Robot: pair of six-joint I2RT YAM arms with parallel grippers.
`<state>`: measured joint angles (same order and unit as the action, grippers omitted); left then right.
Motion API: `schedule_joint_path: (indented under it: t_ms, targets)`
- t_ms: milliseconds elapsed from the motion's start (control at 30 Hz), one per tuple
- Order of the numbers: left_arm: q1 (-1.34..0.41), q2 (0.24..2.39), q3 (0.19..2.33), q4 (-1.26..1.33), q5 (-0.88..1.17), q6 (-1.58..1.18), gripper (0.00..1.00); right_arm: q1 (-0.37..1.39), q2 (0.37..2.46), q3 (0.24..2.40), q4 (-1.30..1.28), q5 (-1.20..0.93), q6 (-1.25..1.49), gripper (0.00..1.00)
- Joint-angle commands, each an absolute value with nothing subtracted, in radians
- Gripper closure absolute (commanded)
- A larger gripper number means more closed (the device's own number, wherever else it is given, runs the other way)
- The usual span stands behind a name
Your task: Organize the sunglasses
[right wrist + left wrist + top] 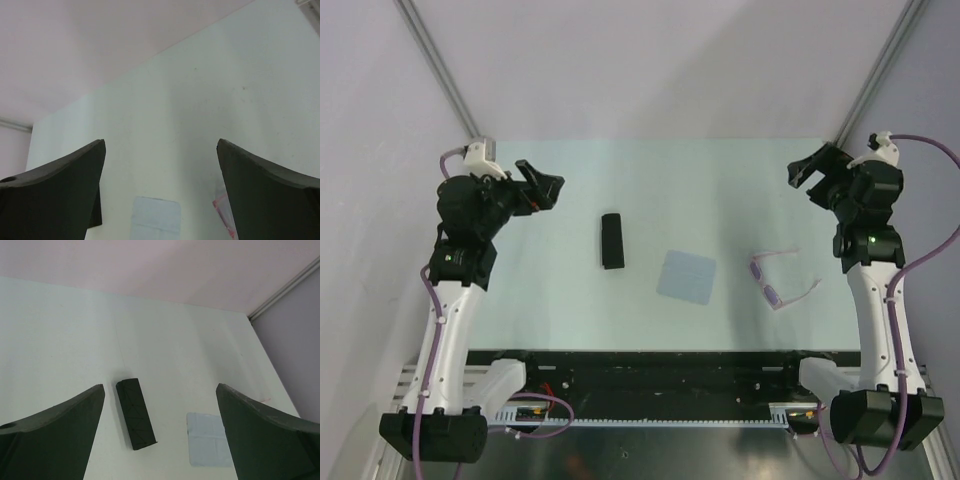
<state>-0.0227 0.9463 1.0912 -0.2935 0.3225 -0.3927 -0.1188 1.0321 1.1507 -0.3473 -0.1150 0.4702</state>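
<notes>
The sunglasses [775,280] lie on the pale table [670,190] at the right, temple arms unfolded, lenses purple-tinted in a thin pinkish frame. Only a corner of the sunglasses [222,212] shows in the right wrist view, beside the right finger. My right gripper [800,172] hovers raised at the far right, jaws wide open and empty, well behind the sunglasses. Over the far left hangs my left gripper [548,190], also open with nothing in it.
A black oblong case [611,241] lies left of centre, also seen as the case [135,413] between the left fingers. A pale blue square cloth [686,276] lies between case and sunglasses; the cloth [207,446] [156,219] shows in both wrist views.
</notes>
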Motion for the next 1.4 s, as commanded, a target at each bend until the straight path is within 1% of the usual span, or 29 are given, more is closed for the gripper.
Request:
schedule_joint_path:
  t_ms: [0,67,133,167,200,233,267,333,367,467,500,633,667,733,767,867,967,1067,1167,1233,1367]
  targets:
    - [-0.017,0.896,1.074,-0.262,0.334,-0.431,0.0,-0.066,1.048,1.189,-0.341,-0.15,0.459,0.0]
    - [-0.014,0.885,1.08,-0.264,0.43,-0.424,0.0,-0.012,1.065,1.189,-0.345,-0.149,0.459,0.0]
    - [-0.014,0.873,1.072,-0.261,0.514,-0.42,0.0,0.067,1.097,1.19,-0.35,-0.074,0.446,0.0]
    - [-0.014,0.864,1.068,-0.261,0.514,-0.422,0.0,0.151,1.107,1.189,-0.362,-0.001,0.448,0.0]
    - [-0.014,0.861,1.048,-0.259,0.511,-0.419,0.0,0.191,1.13,1.189,-0.362,0.036,0.449,0.0]
    - [-0.014,0.858,1.036,-0.261,0.496,-0.414,0.0,0.231,1.147,1.19,-0.362,0.061,0.454,0.0]
    - [-0.014,0.856,1.026,-0.261,0.479,-0.411,0.0,0.324,1.164,1.19,-0.354,0.086,0.456,0.0]
    - [-0.014,0.841,0.983,-0.261,0.415,-0.414,0.0,0.415,1.213,1.19,-0.335,0.155,0.443,0.0]
    - [-0.014,0.832,0.965,-0.262,0.396,-0.414,0.0,0.498,1.227,1.19,-0.31,0.213,0.44,0.0]
    - [-0.015,0.81,0.887,-0.271,0.318,-0.443,0.0,0.612,1.308,1.19,-0.229,0.293,0.426,0.0]
    - [-0.015,0.807,0.855,-0.294,0.293,-0.462,0.0,0.679,1.33,1.19,-0.206,0.307,0.423,0.0]
    - [-0.015,0.81,0.808,-0.342,0.267,-0.517,0.0,0.819,1.457,1.193,-0.074,0.391,0.408,0.0]
    - [-0.015,0.808,0.804,-0.35,0.267,-0.517,0.0,0.842,1.509,1.2,-0.04,0.46,0.41,0.0]
    - [-0.015,0.807,0.793,-0.38,0.235,-0.52,0.0,0.9,1.578,1.257,-0.06,0.504,0.411,0.0]
    - [-0.015,0.804,0.793,-0.408,0.21,-0.52,0.0,0.913,1.647,1.287,-0.087,0.559,0.422,0.0]
    - [-0.012,0.819,0.805,-0.478,0.091,-0.523,0.0,0.951,1.748,1.405,-0.178,0.615,0.454,0.0]
    - [-0.006,0.869,0.828,-0.532,0.022,-0.529,0.0,0.977,1.851,1.476,-0.19,0.62,0.448,0.01]
    - [-0.003,0.916,0.838,-0.58,0.043,-0.528,0.0,0.985,1.948,1.558,-0.221,0.597,0.459,0.0]
    - [-0.003,0.96,0.831,-0.594,0.048,-0.526,0.0,0.988,2.057,1.675,-0.319,0.601,0.5,0.0]
    - [0.034,0.977,0.828,-0.597,0.051,-0.512,0.0,0.988,2.12,1.716,-0.365,0.606,0.515,0.0]
    - [0.061,0.989,0.825,-0.6,0.057,-0.499,0.0,0.988,2.177,1.785,-0.4,0.614,0.505,0.0]
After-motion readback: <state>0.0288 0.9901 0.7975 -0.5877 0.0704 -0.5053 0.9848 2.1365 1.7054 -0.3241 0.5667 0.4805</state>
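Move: Far off to the right hand's left, about 44 cm, and 4 cm ahead, lies the black glasses case, some 32 cm below. The grey cloth lies about 27 cm to the hand's left and 5 cm back; the pink sunglasses are 5 cm left and 6 cm back, both roughly 33 cm down. From the left hand the case is about 14 cm right, 7 cm ahead and 33 cm below. Sweeping left some 42 cm and sinking about 23 cm, the right hand comes in over the black case with its fingers wide open and touching nothing, its left side rolling down, its tips dipping and turning counter-clockwise. The left hand, also open, first eases back, then sinks about 20 cm to the left of the case, tipping steeply downward. ##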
